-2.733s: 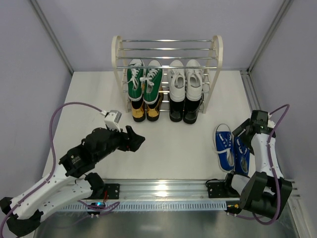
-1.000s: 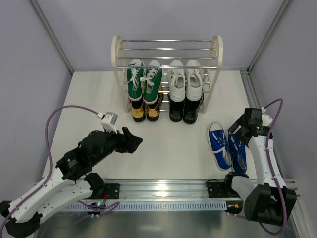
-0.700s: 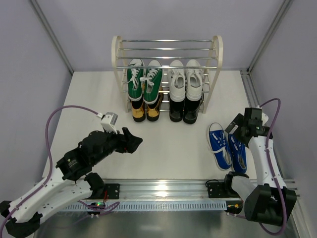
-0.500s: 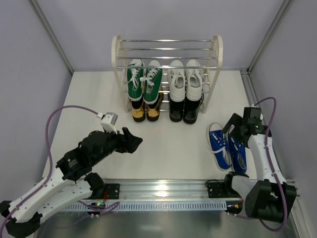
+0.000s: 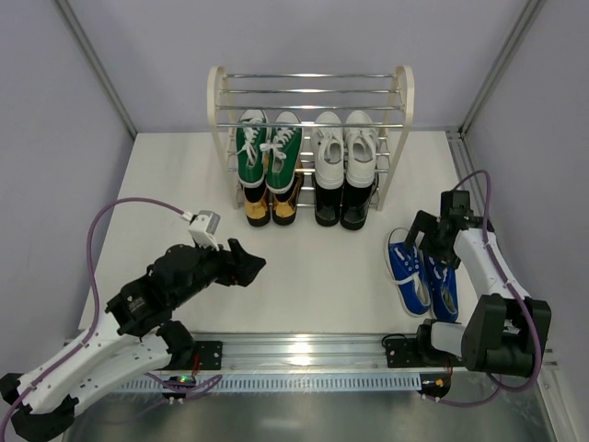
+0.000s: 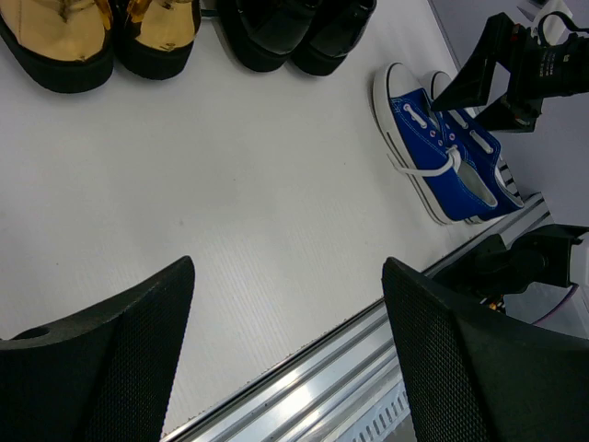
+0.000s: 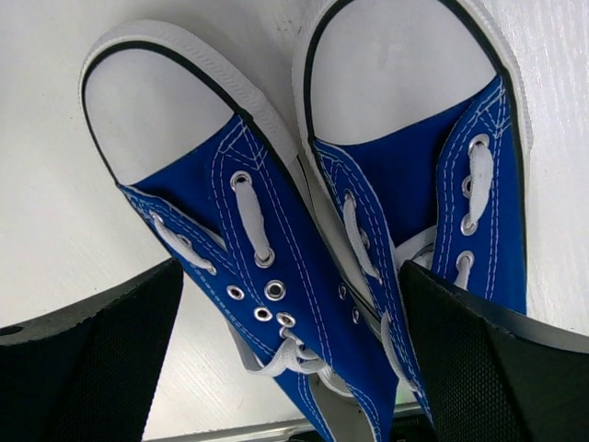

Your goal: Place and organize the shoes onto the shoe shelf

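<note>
The shoe shelf [image 5: 219,120] stands at the back. Green sneakers [image 5: 267,152] and white sneakers [image 5: 345,147] sit on its middle tier. Gold loafers [image 5: 271,204] and black dress shoes [image 5: 342,207] sit below them; both also show in the left wrist view, gold [image 6: 92,28] and black [image 6: 294,28]. The top tier holds nothing. The blue sneakers [image 5: 419,276] lie side by side on the table at the right, toes toward the shelf. My right gripper [image 5: 429,242] is open just above their laces [image 7: 267,276], one finger [image 7: 92,368] on each side. My left gripper [image 5: 247,264] is open and empty.
A metal rail [image 5: 304,354] runs along the table's near edge. Grey walls and frame posts [image 5: 92,55] close in the back and sides. The right wall is close to the blue sneakers. A purple cable [image 5: 138,207] loops off the left arm.
The right gripper has swung left and toward the shelf, now over the blue sneakers' laces. The blue pair shifted slightly left early on. The left arm has barely moved.
</note>
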### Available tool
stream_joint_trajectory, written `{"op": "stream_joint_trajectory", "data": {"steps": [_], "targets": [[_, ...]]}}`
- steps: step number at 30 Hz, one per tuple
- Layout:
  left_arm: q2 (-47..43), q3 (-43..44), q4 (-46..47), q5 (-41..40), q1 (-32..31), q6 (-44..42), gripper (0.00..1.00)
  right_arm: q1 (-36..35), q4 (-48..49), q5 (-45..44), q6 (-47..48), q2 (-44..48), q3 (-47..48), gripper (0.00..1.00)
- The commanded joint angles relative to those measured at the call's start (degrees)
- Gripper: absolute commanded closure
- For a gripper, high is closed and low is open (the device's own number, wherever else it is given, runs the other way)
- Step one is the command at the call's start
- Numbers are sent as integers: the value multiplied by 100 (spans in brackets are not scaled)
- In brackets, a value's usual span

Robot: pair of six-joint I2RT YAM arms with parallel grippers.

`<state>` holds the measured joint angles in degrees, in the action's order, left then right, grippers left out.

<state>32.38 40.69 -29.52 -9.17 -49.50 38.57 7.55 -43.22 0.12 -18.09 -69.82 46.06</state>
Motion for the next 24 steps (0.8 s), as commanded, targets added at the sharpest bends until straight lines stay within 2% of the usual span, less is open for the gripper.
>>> {"op": "stream_joint_trajectory", "data": {"steps": [1, 3, 4, 5, 8, 14, 15, 19, 20, 24], "targets": [[-118, -61, 236, 56, -8, -42, 19, -52, -11, -170, 42, -84, 52, 0], [-127, -70, 245, 56, -8, -33, 19, -113, 42, -91, 42, -128, 17, 6], [-118, -70, 236, 56, -16, -33, 19, -122, 51, -82, 59, -163, 17, 12], [-118, -70, 245, 56, -8, -33, 19, -140, 68, 118, 86, -259, 8, 24], [-109, -70, 236, 56, -8, -33, 19, -219, 42, 208, 121, -505, 25, 41], [-153, -61, 210, 29, -16, -33, 19, -491, -19, 41, 77, -848, 87, 58], [-162, -61, 201, 21, -8, -33, 19, -491, -20, 58, 77, -884, 96, 69], [-179, -61, 192, 12, -8, -33, 19, -500, -28, 41, 69, -867, 96, 92], [-171, -61, 192, 3, -16, -33, 19, -500, -20, 41, 68, -858, 113, 96], [-188, -61, 157, -15, -8, -33, 19, -500, 59, 14, 25, -420, 122, 96]]}}
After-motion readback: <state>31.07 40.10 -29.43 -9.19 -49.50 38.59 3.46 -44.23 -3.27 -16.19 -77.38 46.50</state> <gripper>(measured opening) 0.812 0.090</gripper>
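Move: Ahead of and above the laces of the two blue shoes, the right hand has the left blue shoe's middle about 5 cm back and 6 cm to its left, the right blue shoe's middle some 8 cm back and 3 cm to its right, both roughly 5 cm below it. The racked black shoes stand about 19 cm ahead and 24 cm left, at nearly its height. From the left hand, the blue pair lies level ahead, roughly 50 cm right and 20 cm below. Sinking about 3 cm between the two blue shoes, the right hand eases about a centimetre back and slightly left while the wrist tips some 10 degrees, so the fingers point more steeply down. Its wide-open fingers close almost fully, pinching the two shoes' adjoining inner canvas sides together beside the laces. ##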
